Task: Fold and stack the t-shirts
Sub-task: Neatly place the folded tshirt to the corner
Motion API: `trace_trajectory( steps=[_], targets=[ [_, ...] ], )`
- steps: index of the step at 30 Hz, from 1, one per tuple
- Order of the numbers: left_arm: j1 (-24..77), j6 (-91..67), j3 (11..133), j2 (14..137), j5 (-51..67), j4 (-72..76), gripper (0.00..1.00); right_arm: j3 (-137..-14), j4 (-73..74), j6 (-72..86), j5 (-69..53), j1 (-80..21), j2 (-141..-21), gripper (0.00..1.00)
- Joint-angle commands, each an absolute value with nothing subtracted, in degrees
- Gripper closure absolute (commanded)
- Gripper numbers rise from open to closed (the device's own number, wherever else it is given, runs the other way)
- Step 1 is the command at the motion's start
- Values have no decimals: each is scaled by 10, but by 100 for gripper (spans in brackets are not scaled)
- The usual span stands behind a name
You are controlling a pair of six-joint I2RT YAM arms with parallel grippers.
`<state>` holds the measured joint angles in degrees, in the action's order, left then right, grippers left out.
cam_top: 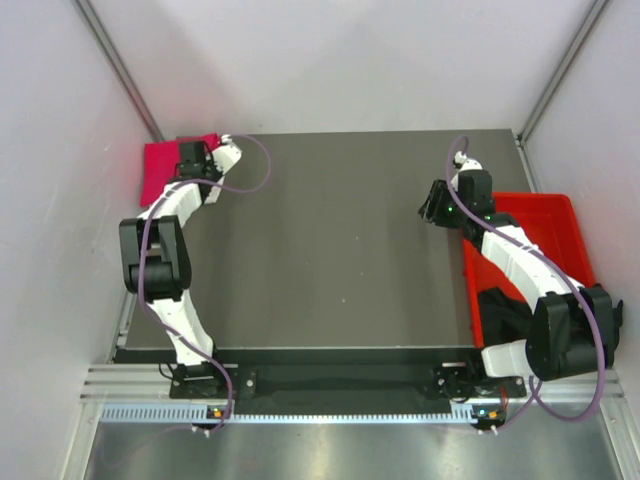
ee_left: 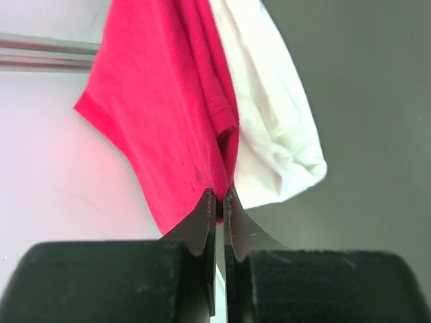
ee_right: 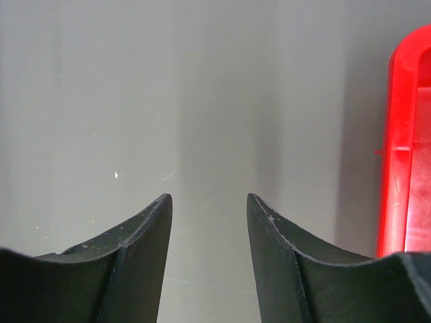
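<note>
The magenta-pink t-shirt (cam_top: pixel 160 168) lies at the table's far left corner, hanging over the edge. In the left wrist view it (ee_left: pixel 161 114) lies on the white t-shirt (ee_left: pixel 273 128), which shows at its right. My left gripper (ee_left: pixel 219 195) is shut on an edge of the pink shirt; in the top view it (cam_top: pixel 193 158) sits at that corner. My right gripper (ee_right: pixel 209 198) is open and empty above bare table, next to the red bin; in the top view it (cam_top: pixel 437 203) is at the right. A black cloth shows in the red bin.
The red plastic bin (cam_top: pixel 560 225) stands at the table's right edge, partly under my right arm; its rim shows in the right wrist view (ee_right: pixel 403 134). White enclosure walls (cam_top: pixel 350 60) surround the dark table (cam_top: pixel 330 260).
</note>
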<state>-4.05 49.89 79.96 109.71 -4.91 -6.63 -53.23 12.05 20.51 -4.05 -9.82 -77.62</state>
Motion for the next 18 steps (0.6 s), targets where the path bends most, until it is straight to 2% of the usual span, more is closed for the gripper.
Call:
trace_trajectory(
  steps=[1,13,15,16,17,18],
  targets=[
    [-41,531,776,1064,-19,-89,100,-535,107,194,-44,-88,-757,51],
    [-40,537,789,1148,-6,-147,100,-533,106,195,-49,-86,-755,51],
    [-40,538,796,1154,-5,-174,93,-533,107,195,-48,-85,-752,51],
    [-40,539,802,1155,-3,-186,86,-533,107,194,-48,-84,-752,51],
    [-40,540,804,1153,13,-204,70,-533,109,195,-49,-84,-752,51],
    [-40,539,807,1151,22,-214,62,-533,109,195,-49,-84,-750,51]
  ],
)
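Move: The left hand already holds the pink t-shirt's near right corner in shut fingers; the place it goes down to, the white t-shirt's near right corner, lies about 2 cm back, 2 cm to its right and some 10 cm below. The pink t-shirt's middle is roughly 5 cm ahead, 7 cm left and 8 cm below, and the table's far left corner some 12 cm ahead, 11 cm left, 11 cm down. From the idle right hand the white corner is about 45 cm left, 11 cm ahead, 13 cm below. Keeping its pinch on the pink t-shirt's corner, the left hand lowers it some 8 cm while easing back about 3 cm, drawing the raised edge down towards the white t-shirt's near right corner as the fingers tip about 15 degrees more steeply downward. Only right at the bottom do the fingers open, to about a third, and let go of the pink corner, the tips still close about it. ##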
